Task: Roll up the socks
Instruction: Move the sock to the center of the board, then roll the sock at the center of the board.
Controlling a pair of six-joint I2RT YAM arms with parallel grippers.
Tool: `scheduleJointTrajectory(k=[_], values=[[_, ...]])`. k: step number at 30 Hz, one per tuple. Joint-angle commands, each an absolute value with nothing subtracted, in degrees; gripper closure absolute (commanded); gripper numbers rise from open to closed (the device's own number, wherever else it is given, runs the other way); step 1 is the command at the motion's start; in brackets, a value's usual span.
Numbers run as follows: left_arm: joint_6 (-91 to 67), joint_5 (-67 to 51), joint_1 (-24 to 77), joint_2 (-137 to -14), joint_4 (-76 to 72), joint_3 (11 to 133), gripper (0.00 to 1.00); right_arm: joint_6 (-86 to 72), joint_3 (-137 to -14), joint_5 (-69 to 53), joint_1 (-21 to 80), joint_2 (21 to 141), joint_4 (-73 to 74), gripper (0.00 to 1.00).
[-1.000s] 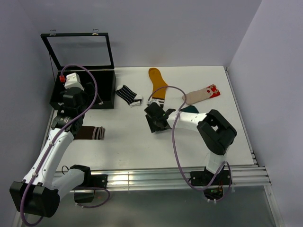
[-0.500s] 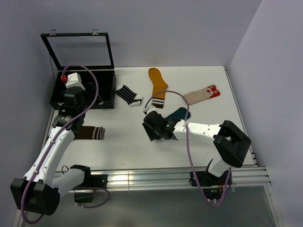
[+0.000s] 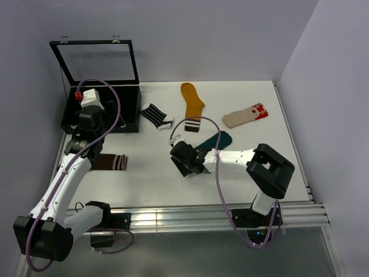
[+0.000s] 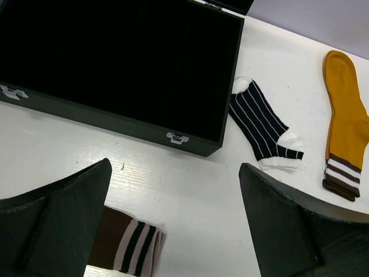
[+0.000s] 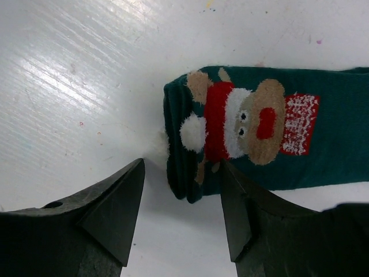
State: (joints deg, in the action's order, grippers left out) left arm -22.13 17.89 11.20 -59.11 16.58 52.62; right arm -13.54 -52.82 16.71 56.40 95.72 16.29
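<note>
The dark teal sock (image 3: 216,140) with a red-white figure lies flat mid-table. In the right wrist view its folded end (image 5: 190,167) sits between the spread fingers of my right gripper (image 5: 181,164), just beyond the tips. My right gripper (image 3: 187,160) is open, low over the table. My left gripper (image 3: 85,128) is open and empty in front of the black box; in its own view it (image 4: 174,167) hovers above the table. The brown stripe-cuffed sock (image 4: 124,248) lies by its left finger. The striped sock (image 3: 155,115), mustard sock (image 3: 192,104) and beige sock (image 3: 245,115) lie farther back.
An open black box (image 3: 101,112) with a raised lid stands at the back left; its front wall shows in the left wrist view (image 4: 115,118). Walls close the table on the left, back and right. A metal rail (image 3: 190,216) runs along the front edge.
My right gripper has moved slightly toward the front edge, and the teal sock now lies stretched out behind it. The left arm has barely moved.
</note>
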Motion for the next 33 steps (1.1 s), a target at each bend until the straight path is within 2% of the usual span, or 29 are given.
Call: scheduleJointTrajectory(k=[1,9,11,17,21,24,29,33], values=[[-21.88,17.58,11.25,-59.15,14.24,52.30,0.01,-12.48,-53.17,19.51,57.57,97.03,14.59,0.39],[-21.97,17.23,11.25,-59.15,14.33,52.38,0.00,-13.09,-53.88,22.14,60.20,99.93,15.73,0.42],[-22.06,17.23,11.25,-59.15,14.33,52.38,0.01,-13.45,-54.58,22.24,60.64,101.16,16.43,0.46],[-22.24,17.05,11.25,-59.15,14.41,52.47,0.01,-14.68,-55.28,22.33,60.73,103.53,17.31,0.64],[-23.29,16.00,11.25,-58.89,14.85,52.65,0.01,-14.68,-56.69,21.62,60.73,104.41,16.79,0.86],[-25.31,12.84,11.42,-58.53,15.11,52.38,0.01,-14.24,-57.65,20.14,60.73,103.80,15.30,0.99],[-29.52,8.09,12.65,-58.80,17.31,52.47,0.01,-13.62,-58.89,13.20,59.33,101.34,11.61,1.00],[-32.69,8.61,16.86,-59.32,18.28,51.42,0.01,-14.85,-58.19,4.59,56.17,100.11,8.01,1.00]])
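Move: The right hand is low over the table with its fingers partly open astride the Santa end of the green sock. The middle of the sock lies about 6 cm ahead and 9 cm to the right, 2 cm below. The orange sock is some 28 cm ahead and 4 cm right, the striped sock about 25 cm ahead and 10 cm left. From the left hand, the green sock is about 35 cm right, 3 cm back and 22 cm below. The right fingers close on the near corner of the green sock's Santa end and pinch it while the hand eases left and sinks slightly, then keep their hold and drag left along the table, about 4 cm in all. Late on, the open, empty left hand sets off right, some 4 cm, towards the green sock. ##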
